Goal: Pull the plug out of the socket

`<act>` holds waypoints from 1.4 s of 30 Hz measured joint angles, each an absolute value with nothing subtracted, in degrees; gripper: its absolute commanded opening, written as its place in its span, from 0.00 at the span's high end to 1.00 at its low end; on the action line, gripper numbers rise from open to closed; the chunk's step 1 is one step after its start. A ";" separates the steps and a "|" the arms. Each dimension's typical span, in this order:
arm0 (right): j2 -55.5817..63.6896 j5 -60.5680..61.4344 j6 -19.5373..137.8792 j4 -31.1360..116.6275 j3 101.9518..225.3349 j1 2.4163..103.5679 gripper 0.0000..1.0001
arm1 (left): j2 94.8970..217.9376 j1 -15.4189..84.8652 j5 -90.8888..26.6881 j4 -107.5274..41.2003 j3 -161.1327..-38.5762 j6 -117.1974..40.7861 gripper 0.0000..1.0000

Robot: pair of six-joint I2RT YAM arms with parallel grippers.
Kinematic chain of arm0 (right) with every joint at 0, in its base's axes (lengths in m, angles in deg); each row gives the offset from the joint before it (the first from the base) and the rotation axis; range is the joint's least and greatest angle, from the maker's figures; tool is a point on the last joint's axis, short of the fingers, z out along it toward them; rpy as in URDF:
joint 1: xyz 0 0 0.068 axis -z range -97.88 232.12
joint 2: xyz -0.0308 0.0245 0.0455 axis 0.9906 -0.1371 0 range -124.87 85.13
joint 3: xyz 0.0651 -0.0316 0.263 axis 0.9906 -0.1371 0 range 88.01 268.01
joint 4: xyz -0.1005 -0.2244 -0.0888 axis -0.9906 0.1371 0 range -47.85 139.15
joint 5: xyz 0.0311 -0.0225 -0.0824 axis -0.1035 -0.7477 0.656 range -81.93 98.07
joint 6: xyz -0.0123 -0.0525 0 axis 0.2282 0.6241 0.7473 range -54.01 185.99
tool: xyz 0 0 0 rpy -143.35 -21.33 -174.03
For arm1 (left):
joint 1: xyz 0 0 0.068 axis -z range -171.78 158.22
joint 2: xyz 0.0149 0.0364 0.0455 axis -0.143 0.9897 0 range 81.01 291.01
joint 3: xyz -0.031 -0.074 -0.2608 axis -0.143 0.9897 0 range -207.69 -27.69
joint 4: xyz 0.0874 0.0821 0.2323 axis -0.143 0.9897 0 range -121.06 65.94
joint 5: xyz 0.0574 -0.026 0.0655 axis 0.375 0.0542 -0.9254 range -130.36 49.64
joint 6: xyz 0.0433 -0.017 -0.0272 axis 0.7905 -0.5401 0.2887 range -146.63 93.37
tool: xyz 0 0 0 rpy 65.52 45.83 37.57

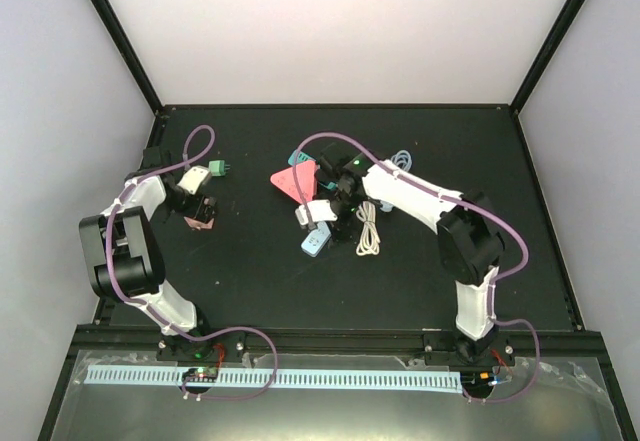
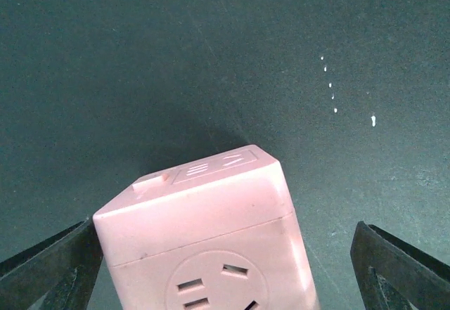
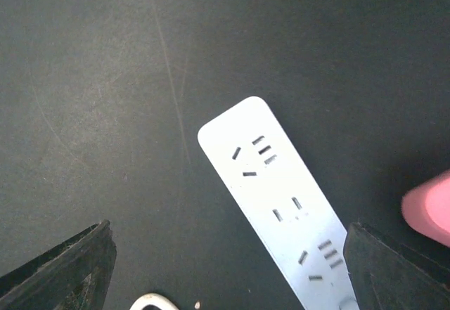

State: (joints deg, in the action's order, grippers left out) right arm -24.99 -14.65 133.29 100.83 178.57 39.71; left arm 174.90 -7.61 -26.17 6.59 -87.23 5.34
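Note:
A pink cube socket [image 2: 211, 218] lies on the black table, its faces bare of any plug. My left gripper [image 2: 225, 229] straddles it, open: the left finger [image 2: 56, 268] is right at the cube's side and the right finger [image 2: 401, 268] stands well apart. In the top view the cube [image 1: 200, 217] sits under that gripper [image 1: 195, 204], and a green plug [image 1: 207, 173] lies loose just behind it. My right gripper [image 3: 228, 227] hangs open over a white power strip [image 3: 281, 197] with nothing plugged in.
By the right gripper [image 1: 337, 204] lie a red triangular piece [image 1: 295, 179], the white strip [image 1: 312, 212] and a coiled white cable [image 1: 368, 233]. A pale blue cable [image 1: 402, 158] lies behind the right arm.

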 measured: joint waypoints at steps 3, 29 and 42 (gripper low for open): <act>-26.78 -13.09 134.74 100.85 178.60 38.31 0.10 | 174.81 -7.63 -25.84 7.11 -87.30 5.34 0.01; -34.19 -0.72 142.26 92.52 178.09 32.97 0.17 | 162.22 -7.87 -18.62 16.51 -90.19 5.80 0.01; -36.60 4.50 148.72 90.90 178.09 32.25 0.45 | 159.73 -7.87 -14.97 18.24 -90.19 5.82 0.01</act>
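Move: The open right hand hovers about 9 cm above the blue-white socket strip, whose middle lies some 4 cm ahead of it and roughly level sideways. From this hand the cream cable coil lies about 5 cm ahead and 9 cm right, the pink triangle 17 cm ahead and 9 cm left. The left hand, already open, has the pink cube adapter about 3 cm straight below; from this hand the green plug is 13 cm ahead and 5 cm right. The right hand sinks about 9 cm onto the near half of the socket strip, drifting slightly forward and left as it turns some 20 degrees counter-clockwise and tips its fingers back towards the base, then starts closing the fingers, which end on either side of the strip. The left hand, fingers still wide open, rises about 9 cm off the pink cube adapter and then also eases some 4 cm to its left, away from the strip. ##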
